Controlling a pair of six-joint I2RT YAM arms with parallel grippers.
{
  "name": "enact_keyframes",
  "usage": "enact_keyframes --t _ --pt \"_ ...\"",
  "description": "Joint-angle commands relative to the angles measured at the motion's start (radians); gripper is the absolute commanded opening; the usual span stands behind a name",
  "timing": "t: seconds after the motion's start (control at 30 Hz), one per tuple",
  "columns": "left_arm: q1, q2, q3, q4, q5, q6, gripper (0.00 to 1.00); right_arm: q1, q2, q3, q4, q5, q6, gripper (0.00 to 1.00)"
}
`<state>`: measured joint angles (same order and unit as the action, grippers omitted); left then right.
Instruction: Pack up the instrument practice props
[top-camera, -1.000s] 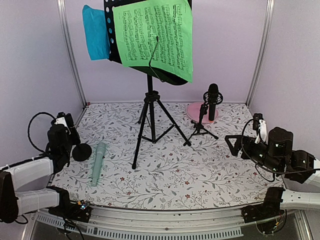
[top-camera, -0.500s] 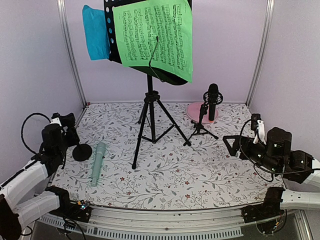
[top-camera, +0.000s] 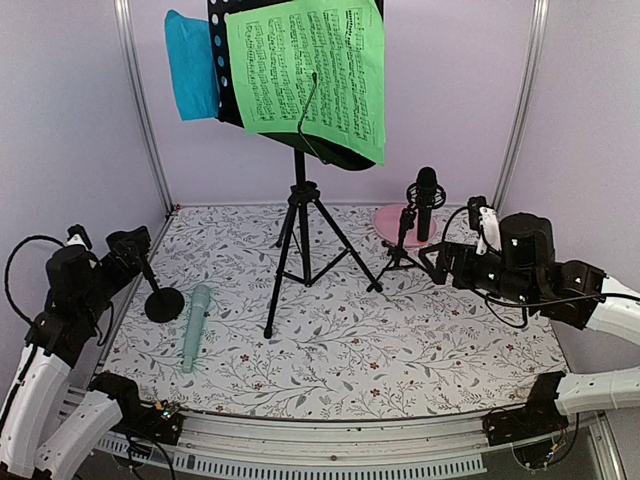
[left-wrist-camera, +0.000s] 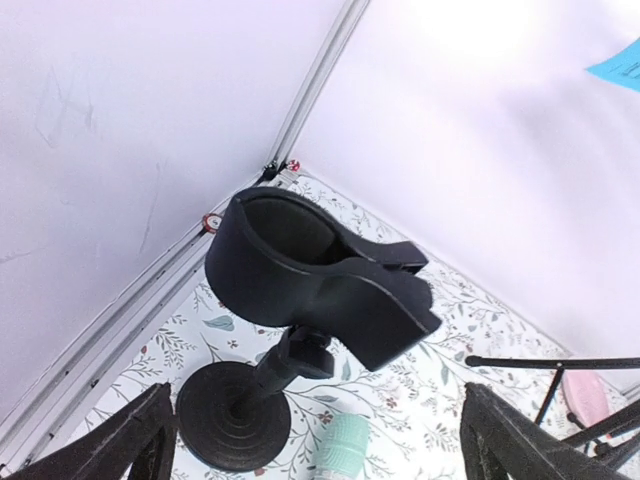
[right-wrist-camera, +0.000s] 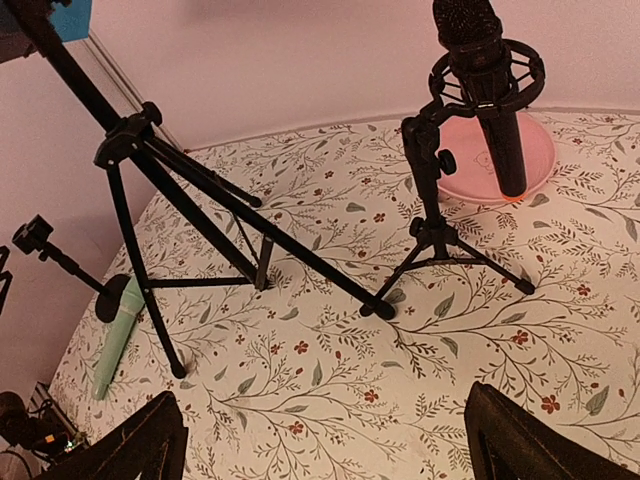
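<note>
The black perforated rack (top-camera: 230, 60) on its tripod legs (top-camera: 300, 240) holds a green sheet (top-camera: 310, 75) and a blue sheet (top-camera: 190, 65). A black microphone (top-camera: 426, 200) stands in a small tripod support (top-camera: 400, 255). The mint-green microphone (top-camera: 195, 325) lies flat beside a round-based support (top-camera: 163, 303). My left gripper (top-camera: 133, 250) is open just left of that support's clip (left-wrist-camera: 310, 275), holding nothing. My right gripper (top-camera: 442, 262) is open, near the small tripod support (right-wrist-camera: 440, 240), above bare mat. Both fingers (right-wrist-camera: 130, 450) frame the floral surface.
A round pink plate (top-camera: 392, 222) lies behind the black microphone (right-wrist-camera: 480, 60). White walls and metal corner posts (top-camera: 140, 110) close in the back and sides. The rack's long legs (right-wrist-camera: 250, 225) spread across the middle of the floral mat (top-camera: 400, 350).
My left gripper has opened and drawn back to the left, away from the round-based support. My right arm has moved forward and left, toward the black microphone's tripod.
</note>
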<state>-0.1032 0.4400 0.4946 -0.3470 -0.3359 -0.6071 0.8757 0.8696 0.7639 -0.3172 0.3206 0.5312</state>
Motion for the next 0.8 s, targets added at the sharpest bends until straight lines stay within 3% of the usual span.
enact_keyframes --t 0.0,0.3,0.47,0.77 --pt "-0.004 0.025 0.105 -0.118 0.059 -0.031 0.99 -0.099 0.119 0.108 -0.007 -0.071 0.027 0.99" --pt "-0.004 0.262 0.311 -0.256 0.212 0.164 0.99 -0.165 0.394 0.388 -0.152 -0.001 0.308 0.99" --pt "-0.005 0.281 0.251 -0.257 0.245 0.142 0.99 -0.194 0.552 0.617 -0.317 0.009 0.471 0.99" --pt "-0.009 0.224 0.215 -0.244 0.247 0.137 0.99 -0.211 0.808 0.846 -0.528 0.082 0.682 1.00"
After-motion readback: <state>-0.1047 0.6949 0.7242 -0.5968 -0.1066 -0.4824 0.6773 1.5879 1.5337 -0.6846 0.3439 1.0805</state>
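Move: The microphone on its small black stand is about 19 cm ahead of my right hand, almost straight out (1 cm to the right) and roughly level with it. The pink plate lies beyond, some 28 cm straight ahead and 15 cm down; the music stand's nearest leg tip is 6 cm ahead, 9 cm to the left and 15 cm down. From my left hand the microphone is about 18 cm ahead and 62 cm to the right, about level. I send my open right hand out about 14 cm towards the microphone, drifting slightly left and rising a little before it settles back, while the wrist swings clockwise nearly 30 degrees and tips down some 20. My left hand, also open and empty, rises about 4 cm, then sinks again, shifting 4 cm right and turning clockwise near the cup-shaped holder. ##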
